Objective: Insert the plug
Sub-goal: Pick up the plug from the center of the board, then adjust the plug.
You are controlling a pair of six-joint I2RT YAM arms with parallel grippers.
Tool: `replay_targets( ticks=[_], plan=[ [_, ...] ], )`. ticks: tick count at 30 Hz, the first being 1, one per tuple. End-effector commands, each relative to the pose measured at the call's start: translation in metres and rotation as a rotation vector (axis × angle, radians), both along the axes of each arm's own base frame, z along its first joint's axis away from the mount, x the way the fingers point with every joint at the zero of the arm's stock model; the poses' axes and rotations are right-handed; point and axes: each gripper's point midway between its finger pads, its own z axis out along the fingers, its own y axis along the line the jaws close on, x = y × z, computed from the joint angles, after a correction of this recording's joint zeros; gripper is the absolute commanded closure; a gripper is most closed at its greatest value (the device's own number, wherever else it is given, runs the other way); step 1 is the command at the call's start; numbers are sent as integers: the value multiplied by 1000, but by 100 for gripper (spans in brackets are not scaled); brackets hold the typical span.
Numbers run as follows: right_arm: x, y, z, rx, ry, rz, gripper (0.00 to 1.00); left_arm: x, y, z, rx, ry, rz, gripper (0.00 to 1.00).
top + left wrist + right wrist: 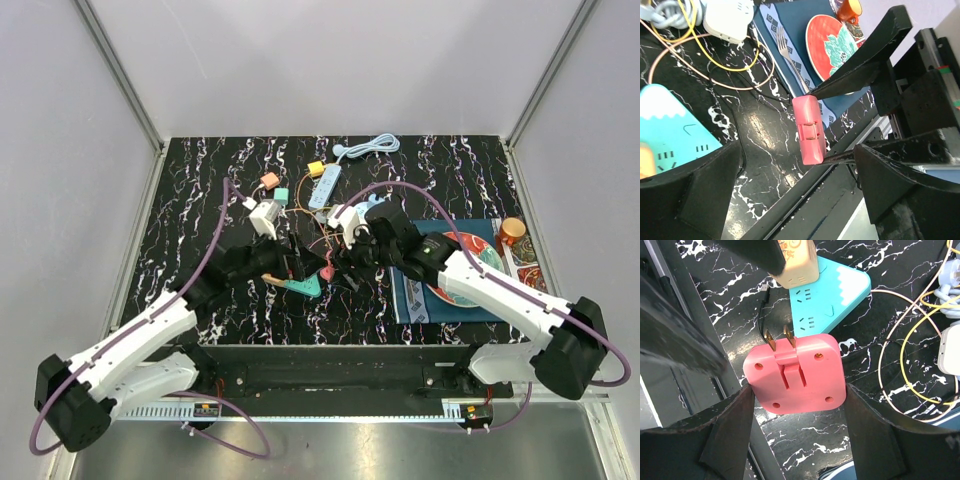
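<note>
My right gripper (pixel 797 392) is shut on a pink square plug (pixel 797 372), gripping it by two opposite sides. Its two brass prongs (pixel 780 337) point toward my left gripper, well above the teal triangular power strip (pixel 832 290). In the top view the plug (pixel 327 272) hangs just right of the strip (pixel 305 287). My left gripper (pixel 800 200) is open and holds nothing. Its fingers (pixel 690 195) are in the air, well above the strip. The left wrist view shows the plug (pixel 809 129) edge-on ahead of it.
A beige block (pixel 797 267) sits on the strip's far end. Yellow and pink cables (pixel 725 65), a white adapter (pixel 727 20) and a pale blue strip (pixel 326 185) lie behind. At the right are a blue mat (pixel 410 295), a red plate (pixel 465 262), a fork (pixel 790 55) and an orange cup (pixel 513 230).
</note>
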Motion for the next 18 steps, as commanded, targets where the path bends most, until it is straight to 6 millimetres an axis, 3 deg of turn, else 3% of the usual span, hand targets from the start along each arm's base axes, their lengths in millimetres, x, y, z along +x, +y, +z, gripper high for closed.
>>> replay_targets(
  ticks=[1, 8, 12, 15, 18],
  plan=[
    [-2, 12, 25, 107, -51, 25, 36, 13, -21, 29, -97, -28, 24, 4],
    [-3, 9, 25, 122, -67, 15, 36, 13, -40, 19, -86, 25, 5, 29],
    [-3, 9, 23, 126, -69, 12, 36, 12, -47, 14, -95, 50, -5, 52],
    [-2, 9, 21, 129, -69, 9, 36, 11, -52, 19, -130, 45, -16, 62],
    [-1, 10, 22, 141, -80, 1, 36, 8, -53, 15, -159, 63, -21, 82]
  ],
)
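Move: Between the right hand's pads, held some 17 cm above the table, is the pink plug, its prongs towards the left hand. From the left hand, open, its middle lies about 5 cm to the right, 3 cm lower and roughly 1 cm ahead. The teal socket box lies about 7 cm ahead of the left hand, 2 cm to its left and 19 cm below; the wooden block sits about 7 cm to the left of that box, level with it. Easing about 4 cm to the right and 2 cm down onto the plug, the left hand brings its spread fingers astride the prong end, one by each broad face, tips down slightly and closes them most of the way to pinch it there. The right hand stays put, keeping its grip on the plug's ends. ##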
